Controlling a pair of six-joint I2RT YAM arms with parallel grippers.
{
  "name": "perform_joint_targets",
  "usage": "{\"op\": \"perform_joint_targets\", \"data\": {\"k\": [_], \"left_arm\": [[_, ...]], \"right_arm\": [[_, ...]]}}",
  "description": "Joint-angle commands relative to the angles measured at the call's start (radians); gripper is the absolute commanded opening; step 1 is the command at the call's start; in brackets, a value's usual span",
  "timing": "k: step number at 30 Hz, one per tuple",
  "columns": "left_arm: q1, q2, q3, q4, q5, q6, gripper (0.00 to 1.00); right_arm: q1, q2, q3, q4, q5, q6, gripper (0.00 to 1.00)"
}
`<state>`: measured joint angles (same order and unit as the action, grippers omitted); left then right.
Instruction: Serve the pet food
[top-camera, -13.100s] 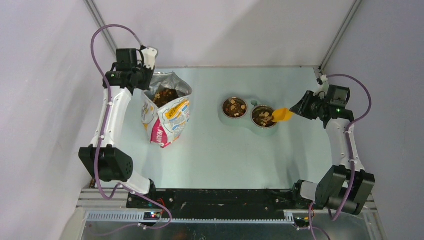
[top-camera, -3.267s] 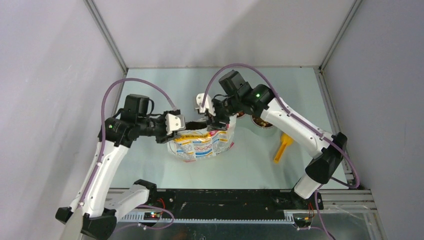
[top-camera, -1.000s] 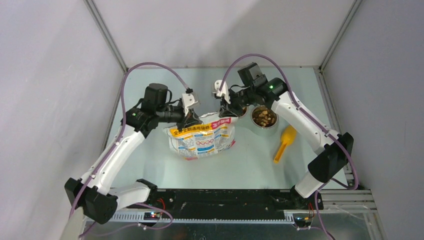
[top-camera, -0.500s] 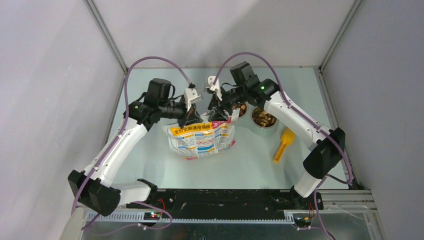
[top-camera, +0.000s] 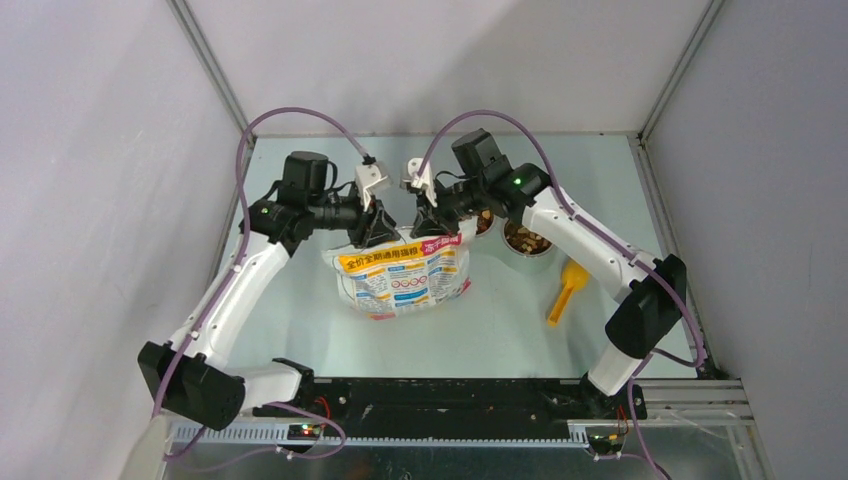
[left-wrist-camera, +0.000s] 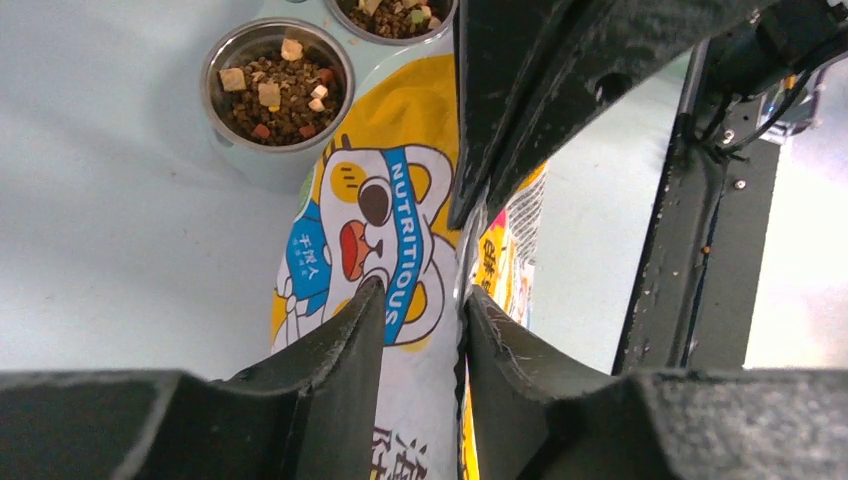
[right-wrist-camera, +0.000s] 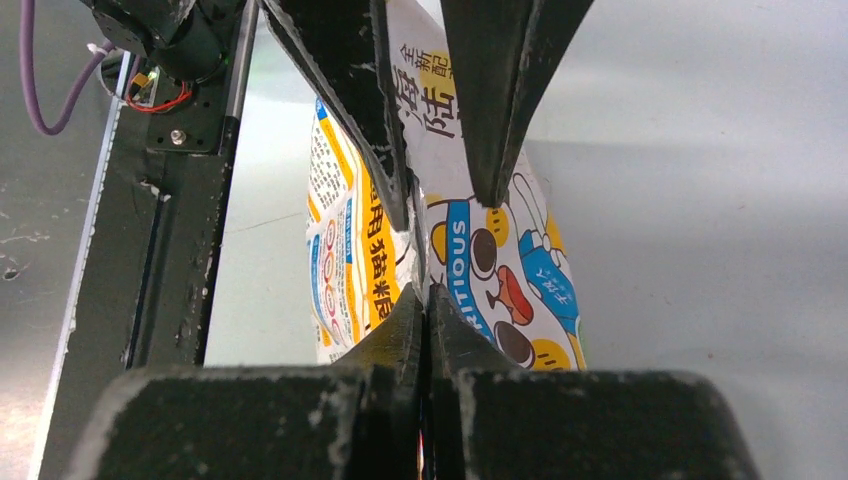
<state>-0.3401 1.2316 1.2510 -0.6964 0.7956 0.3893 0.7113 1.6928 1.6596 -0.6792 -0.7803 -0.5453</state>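
The white printed foil bag (top-camera: 405, 280) stands upright mid-table, its top closed flat. My right gripper (top-camera: 432, 225) is shut on the bag's top edge; the right wrist view shows its jaws (right-wrist-camera: 425, 298) pressed together on the seam of the bag (right-wrist-camera: 500, 270). My left gripper (top-camera: 376, 233) faces it from the left, open, its fingers (left-wrist-camera: 422, 298) straddling the top of the bag (left-wrist-camera: 390, 220) with a gap on one side. Pet food (left-wrist-camera: 275, 90) fills the steel bowls (top-camera: 525, 238) behind the bag.
A yellow scoop (top-camera: 567, 290) lies on the table right of the bag, in front of the double bowl stand (top-camera: 546, 252). The right arm partly hides the left bowl. Grey walls enclose the table on three sides.
The left gripper has let go of the bag's top and now stands open. The right gripper opened, shifted left along the top edge and shut on it again.
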Motion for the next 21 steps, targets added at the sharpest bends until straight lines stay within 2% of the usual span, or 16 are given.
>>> {"op": "perform_joint_targets", "data": {"k": [1,3,5,7,13,16,19,21], "left_arm": [[0.030,-0.030,0.033,-0.103,0.019,0.170,0.42],[0.036,-0.030,0.049,-0.219,-0.019,0.314,0.42],[0.045,-0.027,0.066,-0.320,-0.064,0.398,0.40],[0.064,-0.036,0.078,-0.379,-0.097,0.439,0.35],[0.109,-0.087,0.090,-0.400,-0.154,0.467,0.03],[0.111,-0.092,0.089,-0.407,-0.181,0.478,0.00],[0.114,-0.083,0.095,-0.398,-0.164,0.442,0.00],[0.114,-0.078,0.100,-0.380,-0.135,0.408,0.00]], "right_arm": [[-0.033,-0.032,0.035,0.056,0.001,0.015,0.00],[-0.041,-0.032,0.048,0.048,-0.006,0.010,0.00],[-0.049,-0.031,0.058,0.043,-0.015,0.015,0.00],[-0.056,-0.031,0.060,0.044,-0.017,0.016,0.00],[-0.068,-0.033,0.059,0.033,-0.027,0.005,0.00],[-0.074,-0.031,0.062,0.043,-0.037,0.021,0.00],[-0.060,-0.027,0.061,0.050,-0.056,0.032,0.32],[-0.031,-0.022,0.062,0.041,-0.059,0.019,0.38]]}}
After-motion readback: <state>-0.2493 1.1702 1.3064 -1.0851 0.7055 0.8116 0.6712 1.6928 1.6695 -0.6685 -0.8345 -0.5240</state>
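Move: The left hand's open fingers straddle the top edge of the food bag. The bag's left mouth end, where they shut next, is about 6 cm to their left, 3 cm back and 2 cm lower; the bag's middle is some 10 cm below and 3 cm back. The left bowl stands roughly 14 cm right, 10 cm ahead and 20 cm below. From the right hand, that mouth end is about 11 cm left, 3 cm back and 2 cm down. Fingers astride the seal, the left hand slips along the bag's top edge, about 6 cm left, 3 cm back and slightly down, tipping some 15 degrees steeper, then shuts to pinch the left end of the mouth. The right hand keeps its pinch on the seal near the middle, almost still, and at the very end opens partway around the edge. ##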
